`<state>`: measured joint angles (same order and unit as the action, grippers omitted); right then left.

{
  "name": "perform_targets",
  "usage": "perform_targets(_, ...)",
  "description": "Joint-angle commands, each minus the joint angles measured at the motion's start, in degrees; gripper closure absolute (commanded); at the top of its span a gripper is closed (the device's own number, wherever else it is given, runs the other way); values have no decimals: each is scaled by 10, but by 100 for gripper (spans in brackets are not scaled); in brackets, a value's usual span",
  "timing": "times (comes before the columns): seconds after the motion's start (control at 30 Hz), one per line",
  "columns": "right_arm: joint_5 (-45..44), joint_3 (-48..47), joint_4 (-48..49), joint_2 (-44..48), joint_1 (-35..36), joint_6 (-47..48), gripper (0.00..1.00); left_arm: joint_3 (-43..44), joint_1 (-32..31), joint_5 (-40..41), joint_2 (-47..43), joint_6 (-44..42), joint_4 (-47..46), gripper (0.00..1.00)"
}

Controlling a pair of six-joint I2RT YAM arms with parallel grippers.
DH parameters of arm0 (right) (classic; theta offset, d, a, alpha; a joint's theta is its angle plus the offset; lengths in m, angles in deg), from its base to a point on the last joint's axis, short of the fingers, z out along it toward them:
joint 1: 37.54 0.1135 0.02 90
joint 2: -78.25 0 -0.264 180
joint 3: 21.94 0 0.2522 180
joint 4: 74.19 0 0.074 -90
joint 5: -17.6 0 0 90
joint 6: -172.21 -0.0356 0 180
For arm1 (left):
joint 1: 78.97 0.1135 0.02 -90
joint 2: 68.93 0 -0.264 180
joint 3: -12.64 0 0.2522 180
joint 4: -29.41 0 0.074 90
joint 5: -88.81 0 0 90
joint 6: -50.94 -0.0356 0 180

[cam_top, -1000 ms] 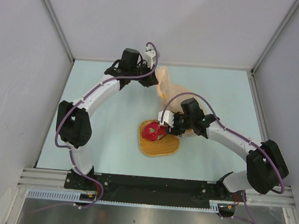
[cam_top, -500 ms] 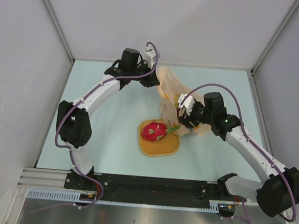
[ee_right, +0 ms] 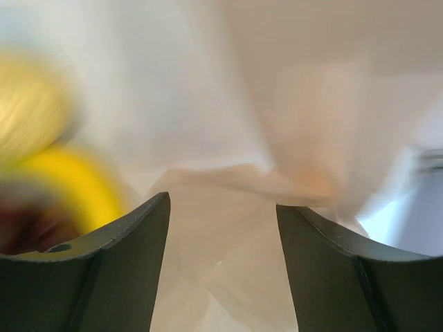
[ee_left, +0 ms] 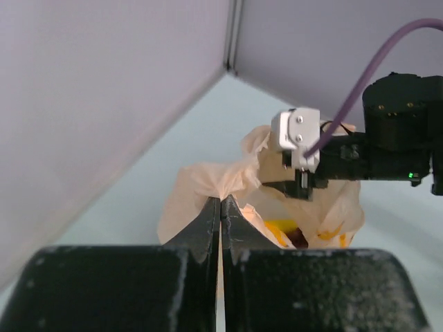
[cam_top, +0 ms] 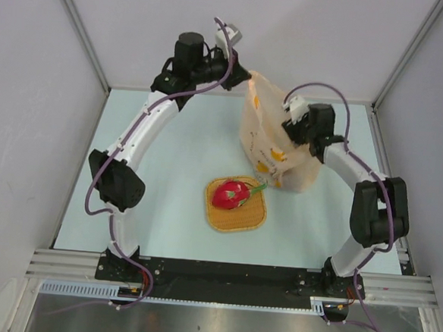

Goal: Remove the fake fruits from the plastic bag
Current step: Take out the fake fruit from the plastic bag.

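Note:
The pale peach plastic bag (cam_top: 272, 143) stands lifted at the back middle of the table. My left gripper (ee_left: 222, 202) is shut on its upper left edge (cam_top: 250, 78) and holds it up. My right gripper (ee_right: 221, 207) is open at the bag's mouth, with bag film (ee_right: 228, 242) between its jaws; it also shows in the top view (cam_top: 296, 129). Yellow fruit (ee_left: 285, 229) and something dark red (ee_left: 299, 238) lie inside the bag; yellow fruit also shows blurred in the right wrist view (ee_right: 66, 180). The red fruit with green tips (cam_top: 231, 195) lies on the orange woven tray (cam_top: 237, 219).
Grey walls stand close at the back and both sides. The pale table (cam_top: 167, 177) lies between the left arm and the tray. The tray sits just in front of the bag's bottom.
My right gripper moved away from the red fruit on the tray, back and up to the bag's mouth. My left gripper lifted the bag's edge higher, so the bag stands taller.

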<state>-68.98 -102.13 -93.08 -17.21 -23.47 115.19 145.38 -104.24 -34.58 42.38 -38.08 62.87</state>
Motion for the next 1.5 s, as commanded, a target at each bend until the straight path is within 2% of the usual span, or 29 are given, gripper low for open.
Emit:
perform_targets(0.0,-82,-125,110,-18,-46,13,32,90,-2,-9,0,-8,-65,100)
perform_targets(0.1,-95,-128,74,-17,-62,18,32,64,-3,-32,-28,-5,-50,100)
perform_targets(0.13,-93,-115,29,-10,-66,11,32,44,-2,-50,-39,-6,-42,100)
perform_targets(0.23,-58,-49,3,40,-74,-9,33,-85,-3,-85,-111,-9,-27,100)
perform_targets(0.27,-54,1,-1,59,-71,-5,33,-160,-2,-102,-144,-9,-25,100)
perform_targets(0.37,-45,113,-14,119,-69,-9,33,-296,-5,-113,-187,-7,-32,100)
perform_targets(0.5,-5,206,-38,186,-64,-26,34,-382,-9,-119,-218,-1,-29,100)
perform_targets(0.57,25,211,-56,216,-55,-34,34,-404,-9,-116,-225,6,-37,100)
perform_targets(0.83,33,175,-54,267,35,-10,34,-371,-9,-126,-231,-9,11,100)
perform_targets(0.93,39,173,-39,254,78,16,40,-364,-8,-126,-229,-9,25,100)
perform_targets(1.1,53,148,-11,175,100,58,61,-350,3,-136,-239,-27,79,100)
perform_targets(1.2,48,107,5,125,100,64,69,-327,15,-146,-235,-54,147,100)
perform_targets(1.33,40,71,64,37,113,61,69,-323,25,-147,-245,-94,218,100)
perform_targets(1.47,96,46,83,5,159,33,66,-349,35,-109,-260,-93,210,100)
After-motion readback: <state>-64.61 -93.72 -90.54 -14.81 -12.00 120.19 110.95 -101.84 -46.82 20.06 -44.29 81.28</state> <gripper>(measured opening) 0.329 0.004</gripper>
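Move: The left hand still pinches the plastic bag by its end; the yellow fruit low inside lies some 30 cm below it, 11 cm right and 4 cm back. From the open right hand the yellow fruit is about 4 cm left, 4 cm back and 8 cm down, a dark-red fruit 3 cm nearer the base than the yellow one. The dragon fruit on the tray lies about 20 cm back, 17 cm left. Both hands heave up, swing back and down about 20 cm; right then sweeps left, half-closing inside the bag. ##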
